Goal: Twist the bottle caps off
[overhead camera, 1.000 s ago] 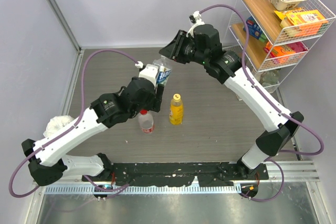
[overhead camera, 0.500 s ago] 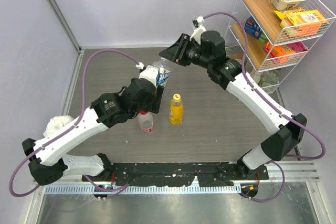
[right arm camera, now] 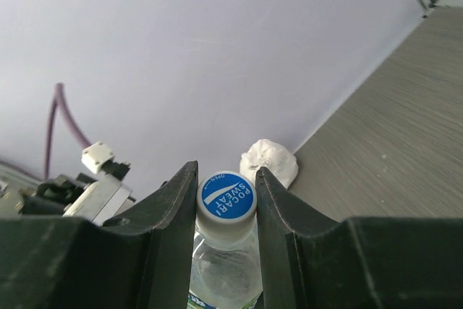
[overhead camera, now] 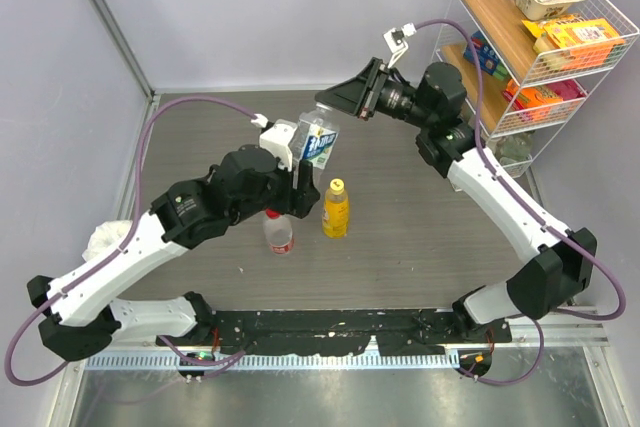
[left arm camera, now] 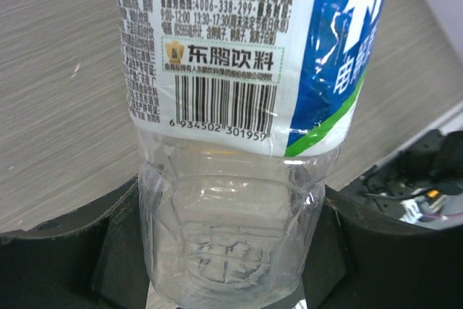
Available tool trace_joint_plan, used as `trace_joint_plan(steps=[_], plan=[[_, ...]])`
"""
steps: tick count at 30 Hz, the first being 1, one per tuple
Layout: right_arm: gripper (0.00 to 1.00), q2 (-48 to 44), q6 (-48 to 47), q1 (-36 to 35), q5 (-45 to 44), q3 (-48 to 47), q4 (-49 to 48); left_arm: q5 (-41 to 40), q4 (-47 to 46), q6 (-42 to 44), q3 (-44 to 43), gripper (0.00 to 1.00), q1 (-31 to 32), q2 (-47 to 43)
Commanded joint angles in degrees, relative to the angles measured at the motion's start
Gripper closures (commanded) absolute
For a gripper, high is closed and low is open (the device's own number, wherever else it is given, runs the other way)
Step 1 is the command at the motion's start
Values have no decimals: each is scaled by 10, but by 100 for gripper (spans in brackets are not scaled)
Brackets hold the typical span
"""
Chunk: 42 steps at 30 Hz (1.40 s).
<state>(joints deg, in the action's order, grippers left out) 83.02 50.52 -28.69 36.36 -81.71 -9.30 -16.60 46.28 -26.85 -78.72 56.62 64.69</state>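
Note:
My left gripper [overhead camera: 292, 159] [left arm camera: 228, 251] is shut on the base of the clear bottle with the blue-white label [overhead camera: 318, 143] [left arm camera: 231, 70], holding it above the table and tilted toward the right arm. My right gripper [overhead camera: 328, 103] [right arm camera: 226, 179] is shut on its white-blue cap [right arm camera: 226, 196], a finger pressed to each side. The yellow-orange bottle [overhead camera: 336, 211] with its yellow cap [overhead camera: 337, 185] stands upright on the table. Beside it on the left stands the red-label bottle [overhead camera: 279, 236] with its red cap [overhead camera: 272, 214]. Both stand just in front of the left gripper.
A crumpled white cloth [overhead camera: 108, 239] [right arm camera: 269, 161] lies at the left edge of the table. A white wire rack [overhead camera: 560, 67] with snack boxes stands at the back right. Walls close off the back and left sides.
The right gripper has closed on the cap and its wrist has swung to the right. The left arm has shifted the bottle slightly right.

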Motion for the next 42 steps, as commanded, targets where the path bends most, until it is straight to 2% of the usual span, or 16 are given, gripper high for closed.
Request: trace_joint_plan(steps=[1,7,11,16,21,23,24,25,27,32,37,42], plan=[[98,-39,48,9,81,14,-181,132,-40,8,-12,100,6,-13],[98,-61,54,14,120,28,-243,204,-94,7,15,100,7,-36],[98,-76,57,14,129,42,-276,216,-116,0,32,100,7,-52],[98,-81,55,14,128,42,-274,209,-112,0,36,100,7,-54],[99,-88,27,16,103,36,-222,204,-107,-1,36,100,6,-50],[69,-95,12,18,87,35,-200,197,-104,-1,37,100,7,-51],[44,-101,4,21,79,37,-186,193,-102,0,37,100,8,-52],[26,-105,-2,21,65,39,-184,189,-101,0,38,100,7,-54],[0,-116,-20,23,36,36,-153,184,-99,2,39,100,6,-54],[0,-111,-67,24,-38,-15,-14,171,-91,4,42,100,7,-59],[0,-78,-94,24,-108,-98,164,121,-66,4,36,100,6,-51],[0,-34,-107,20,-180,-175,293,35,-17,1,19,100,7,-24]])
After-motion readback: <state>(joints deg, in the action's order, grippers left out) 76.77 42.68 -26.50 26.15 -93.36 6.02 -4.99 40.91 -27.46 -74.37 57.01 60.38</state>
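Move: The bottle cap is already pinched between the right fingertips, right at that hand's point. From the left gripper, which holds the clear bottle by its base, the cap lies about 11 cm ahead, 5 cm to the right and 13 cm higher. From the left hand, the yellow bottle stands some 5 cm ahead, 6 cm right and 22 cm below, and the red-capped bottle about 2 cm ahead, 7 cm left and 21 cm below. Keep both grips and counter-twist, right hand counter-clockwise on the cap, left clockwise on the base, each some 20 degrees, while drawing both hands back and up, the right about 9 cm. Then open the right fingers wide, leaving the cap, and bring them forward and rightwards while untwisting; lower the left gripper, still holding, then ease it forward as it untwists. ##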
